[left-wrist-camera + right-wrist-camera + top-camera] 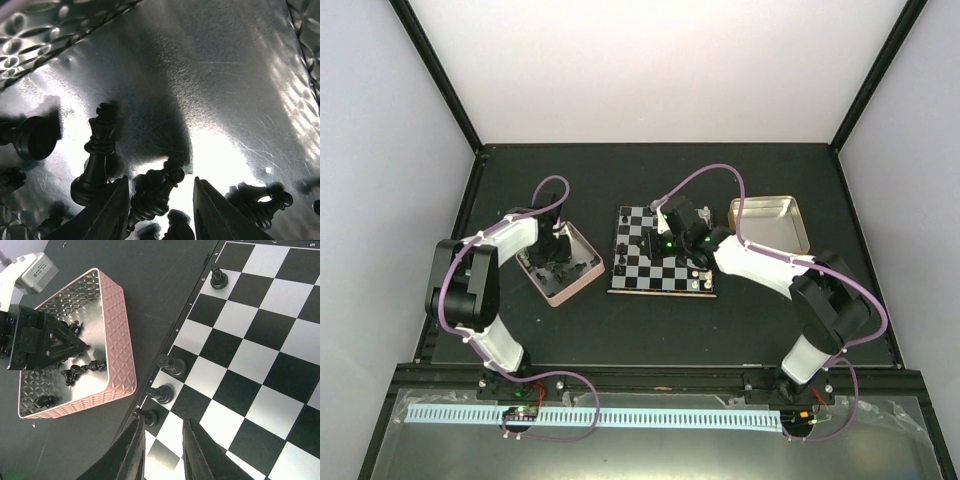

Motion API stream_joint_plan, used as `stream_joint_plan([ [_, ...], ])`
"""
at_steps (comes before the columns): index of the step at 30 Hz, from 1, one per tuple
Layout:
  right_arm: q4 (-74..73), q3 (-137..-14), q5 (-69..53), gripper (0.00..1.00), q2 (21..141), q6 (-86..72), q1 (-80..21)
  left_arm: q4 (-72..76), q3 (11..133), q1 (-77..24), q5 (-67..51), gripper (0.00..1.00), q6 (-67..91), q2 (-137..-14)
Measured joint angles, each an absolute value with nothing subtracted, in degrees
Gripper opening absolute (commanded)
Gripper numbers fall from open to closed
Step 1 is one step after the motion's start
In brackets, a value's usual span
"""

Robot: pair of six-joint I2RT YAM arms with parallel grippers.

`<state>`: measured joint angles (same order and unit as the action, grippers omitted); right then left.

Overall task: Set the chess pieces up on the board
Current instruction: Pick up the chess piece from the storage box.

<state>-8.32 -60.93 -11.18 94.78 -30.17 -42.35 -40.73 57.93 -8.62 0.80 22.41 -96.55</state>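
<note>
The board lies at mid-table, and in the right wrist view several black chess pieces stand along its left edge. My right gripper hovers open above that edge with nothing between its fingers. A black piece stands just beside its left fingertip. My left gripper is down inside the pink-rimmed tin. Its jaws straddle a lying black piece that leans on the left finger, with a gap to the right finger.
More black pieces lie on the tin's shiny floor, among them a tall one left of the fingers and another to the right. A gold-rimmed tin sits right of the board. Small white pieces stand at the board's near right corner.
</note>
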Motion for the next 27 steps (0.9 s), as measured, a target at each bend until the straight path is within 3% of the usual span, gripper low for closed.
stream_joint_plan([
  [3, -8.32, -60.93, -11.4, 0.22, 94.78, -30.37, -42.35, -40.95, 57.87, -8.62, 0.23, 0.35, 22.02, -96.55],
  [7, -8.32, -60.93, -11.79, 0.22, 94.78, -30.59, -42.35, -42.04, 57.89, -8.62, -0.51, 0.25, 21.3, -96.55],
  [19, -8.4, -60.27, -12.03, 0.22, 94.17, -31.0, -42.35, -46.54, 60.88, -8.62, -1.56, 0.26, 19.16, -100.16],
  [23, -8.34, -60.27, -12.08, 0.22, 93.06, -31.03, -42.35, -47.66, 62.0, -8.62, -1.56, 0.16, 18.57, -101.32],
  [27, -8.32, -60.27, -12.19, 0.22, 92.55, -31.09, -42.35, -48.1, 62.26, -8.62, -1.56, 0.13, 17.93, -101.58],
])
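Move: Just under the left hand, about 1 cm back and 1 cm lower, lies the dark chess piece with the round knob, in the storage box. The king lies some 3 cm left of the hand and 1 cm ahead; another piece is about 3 cm back and 1 cm right, and a knobbed piece 5 cm right and 1 cm back, all at much the same depth. From the right hand, the chess piece is roughly 22 cm left, 2 cm back and 11 cm lower. Easing back about 1.5 cm towards the lying chess piece, the left hand then sinks about 1 cm over it, its fingertips swinging back some 10 degrees until they point straight down. The half-open fingers narrow on the way and close further at the end, to pinch the piece just below its knob. Over the board, the empty right hand edges up about a centimetre. ##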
